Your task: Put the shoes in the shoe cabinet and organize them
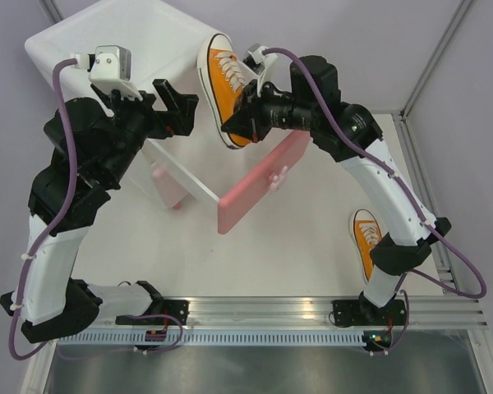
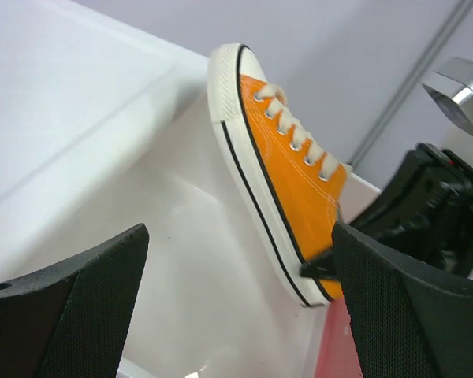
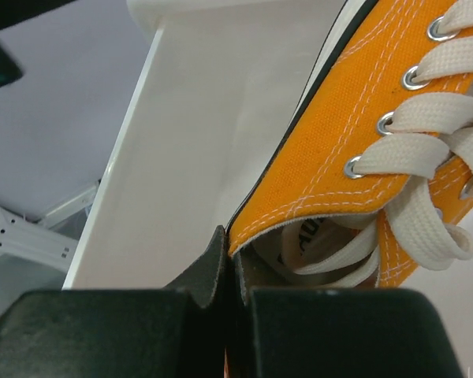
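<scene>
An orange shoe (image 1: 228, 80) with a white sole and laces hangs toe-up over the open drawer of the white shoe cabinet (image 1: 131, 33). My right gripper (image 1: 245, 120) is shut on its heel collar, and the right wrist view shows the jaws (image 3: 236, 268) pinching the orange canvas edge (image 3: 355, 150). My left gripper (image 1: 176, 102) stands open just left of that shoe, with nothing between its fingers (image 2: 71, 307). In the left wrist view the shoe (image 2: 288, 169) hangs in front of the white cabinet. A second orange shoe (image 1: 366, 240) lies on the table at the right.
The pink drawer front (image 1: 259, 182) juts out at an angle toward the table's middle, with a white drawer panel (image 1: 185, 172) and a pink foot (image 1: 169, 190) beside it. A metal rail (image 1: 263, 310) runs along the near edge. A frame post (image 1: 431, 57) rises at the back right.
</scene>
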You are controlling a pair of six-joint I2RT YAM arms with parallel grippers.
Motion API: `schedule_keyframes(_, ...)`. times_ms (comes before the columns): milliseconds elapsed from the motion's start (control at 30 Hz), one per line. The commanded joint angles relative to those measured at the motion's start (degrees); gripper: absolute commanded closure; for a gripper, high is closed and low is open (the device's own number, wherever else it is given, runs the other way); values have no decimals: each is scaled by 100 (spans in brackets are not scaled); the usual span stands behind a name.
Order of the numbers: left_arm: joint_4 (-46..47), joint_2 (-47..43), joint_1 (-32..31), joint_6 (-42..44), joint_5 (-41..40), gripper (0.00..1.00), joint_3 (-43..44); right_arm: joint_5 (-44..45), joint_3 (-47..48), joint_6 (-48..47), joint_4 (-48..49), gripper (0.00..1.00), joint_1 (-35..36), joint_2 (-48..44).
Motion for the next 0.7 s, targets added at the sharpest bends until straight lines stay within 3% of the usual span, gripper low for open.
schedule_keyframes(0,379,23,28,328,-1006,0,-173,-626,482,-487,-2,99,70,96)
schedule_keyframes(533,608,-355,46,504,-1745,1,-622,6,763,-2561,-994,99,544,693)
schedule_keyframes(667,608,-434,46,548,-1920,1,-744,269,45,-2684,-865,99,755,185)
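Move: The right hand holds the orange shoe by its heel opening, toe pointing ahead; the middle of the open drawer's floor lies about 8 cm ahead, 7 cm left and 16 cm below. The pink drawer front is roughly 6 cm back, 3 cm right and 12 cm lower, while the cabinet top's middle is some 20 cm ahead, 25 cm left and 8 cm down. From the empty left hand, the drawer floor lies about 6 cm ahead, 7 cm right and 23 cm below. The right hand lowers the orange shoe about 7.5 cm down into the open drawer, easing some 2 cm left, as its left-pointing fingers dip about 20 degrees and turn slightly counter-clockwise, keeping their shut pinch on the heel opening. The left hand, wide open and empty, first edges a little forward and then draws off about 5 cm to the left, turning some 15 degrees counter-clockwise to clear the way. ##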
